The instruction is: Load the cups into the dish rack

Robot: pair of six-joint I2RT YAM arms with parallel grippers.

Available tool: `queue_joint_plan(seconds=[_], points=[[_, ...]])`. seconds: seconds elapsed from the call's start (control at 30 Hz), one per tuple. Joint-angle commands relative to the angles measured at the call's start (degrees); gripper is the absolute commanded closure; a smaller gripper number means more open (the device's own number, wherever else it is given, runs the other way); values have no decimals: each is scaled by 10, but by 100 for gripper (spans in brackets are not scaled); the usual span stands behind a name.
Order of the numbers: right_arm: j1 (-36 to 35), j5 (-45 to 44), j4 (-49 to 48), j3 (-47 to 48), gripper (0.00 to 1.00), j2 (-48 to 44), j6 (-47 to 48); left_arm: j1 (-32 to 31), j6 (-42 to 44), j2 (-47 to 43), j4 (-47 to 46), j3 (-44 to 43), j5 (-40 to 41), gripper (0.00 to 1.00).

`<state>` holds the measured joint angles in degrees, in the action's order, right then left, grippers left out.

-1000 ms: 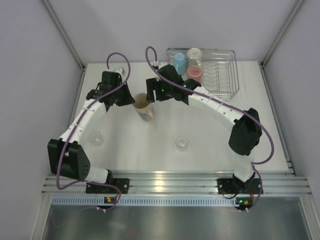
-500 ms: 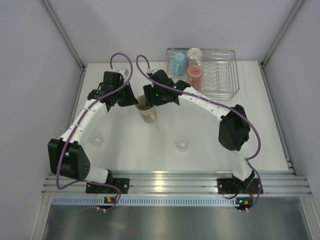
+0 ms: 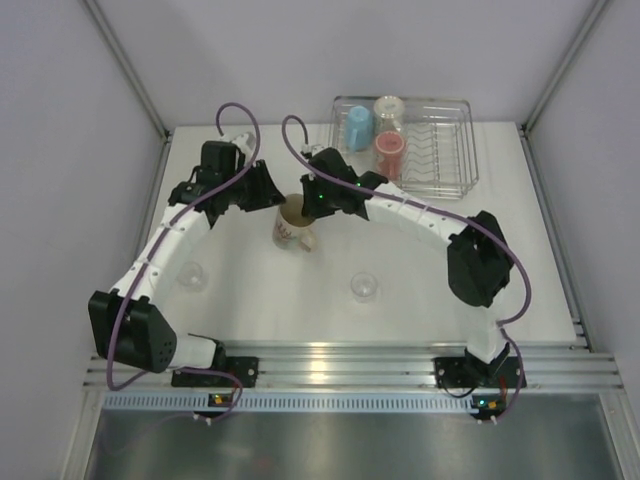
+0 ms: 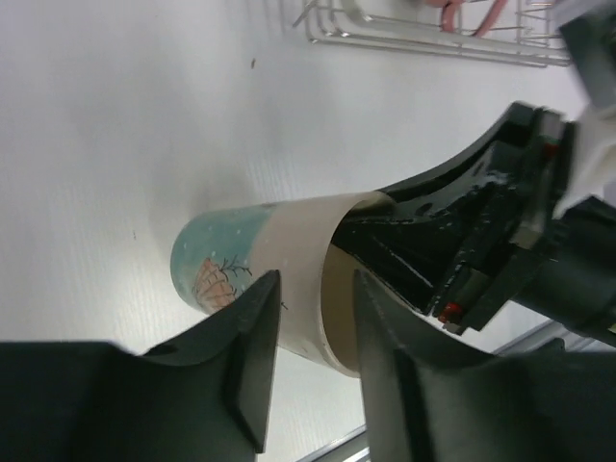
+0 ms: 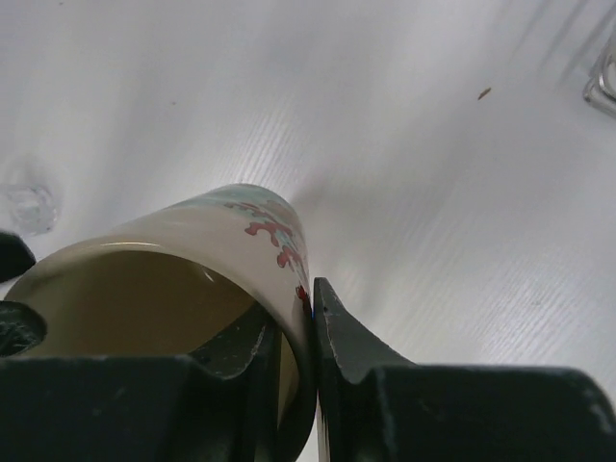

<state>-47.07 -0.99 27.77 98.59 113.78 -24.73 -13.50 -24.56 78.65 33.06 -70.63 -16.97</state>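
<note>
The cream floral mug (image 3: pixel 293 228) hangs tilted just above the table between both arms. My right gripper (image 3: pixel 306 200) is shut on its rim wall, one finger inside and one outside, as the right wrist view shows at the gripper (image 5: pixel 300 308) and mug (image 5: pixel 207 226). My left gripper (image 3: pixel 268 196) has pulled up off the opposite rim; in the left wrist view its jaws stand open (image 4: pixel 316 289), with a gap to the mug (image 4: pixel 250 245) on both sides. The dish rack (image 3: pixel 450 160) at the back right holds a light blue cup (image 3: pixel 358 125), a red tumbler (image 3: pixel 388 150) and a clear glass (image 3: pixel 388 108).
Two small clear glasses stand on the table, one by the left arm (image 3: pixel 191 275) and one near the middle front (image 3: pixel 364 287). The right arm's elbow (image 3: pixel 478 262) hangs over the right side. Grey walls close in the table on three sides.
My right gripper moved onto the mug's rim and closed on it. My left gripper let go and opened slightly. The mug shifted a little toward the front.
</note>
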Motion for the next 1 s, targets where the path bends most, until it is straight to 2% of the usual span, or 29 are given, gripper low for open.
queue_joint_plan(seconds=[0.0,0.07,0.17,0.2,0.27,0.43,0.53,0.7,0.87,0.97], points=[[17,95,-112,-64,100,-99,-36,3,-27,-60,-88,-49,-54,58],[46,134,-148,-101,100,-130,-69,3,-27,-81,-88,-64,-55,45],[88,170,-214,-161,100,-192,-101,4,-32,-100,-87,-92,-74,36],[98,179,-238,-183,100,-223,-109,4,-39,-109,-89,-99,-82,29],[130,212,-272,-221,100,-253,-135,4,-51,-115,-105,-111,-135,24],[194,264,-395,-285,100,-358,-203,4,-139,-126,-197,-87,-238,3],[213,257,-438,-320,100,-410,-215,4,-168,-137,-255,-59,-260,3],[218,236,-591,-382,100,-457,-246,1,-241,-150,-405,14,-299,3],[219,218,-709,-409,100,-464,-310,-10,-233,-146,-425,37,-299,2],[219,219,-761,-408,100,-450,-354,-21,-263,-149,-510,69,-313,2]])
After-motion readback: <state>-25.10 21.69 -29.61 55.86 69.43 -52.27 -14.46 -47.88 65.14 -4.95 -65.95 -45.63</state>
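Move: The right hand has the patterned mug by its rim, the mug's middle some 4 cm to its left, 2 cm back and 5 cm below; the rack's middle lies about 22 cm ahead, 26 cm right and 10 cm lower. From that hand, the pink mug is 20 cm ahead and 22 right, the blue cup 28 ahead and 14 right. The patterned mug's middle is about 4 cm back, 2 cm right and 5 below the left hand. The left fingers, already parting around the patterned mug's rim, spread fully and let go as that hand lifts about 20 cm, then drifts back and right while its fingertips tip up towards level. The right hand keeps its pinch on the opposite side of the rim, first easing a few centimetres back and right, then sweeping up some 25 cm and right about 15 cm, its left side rolling up by around 60 degrees so that the mug's bottom swings out to the left. ##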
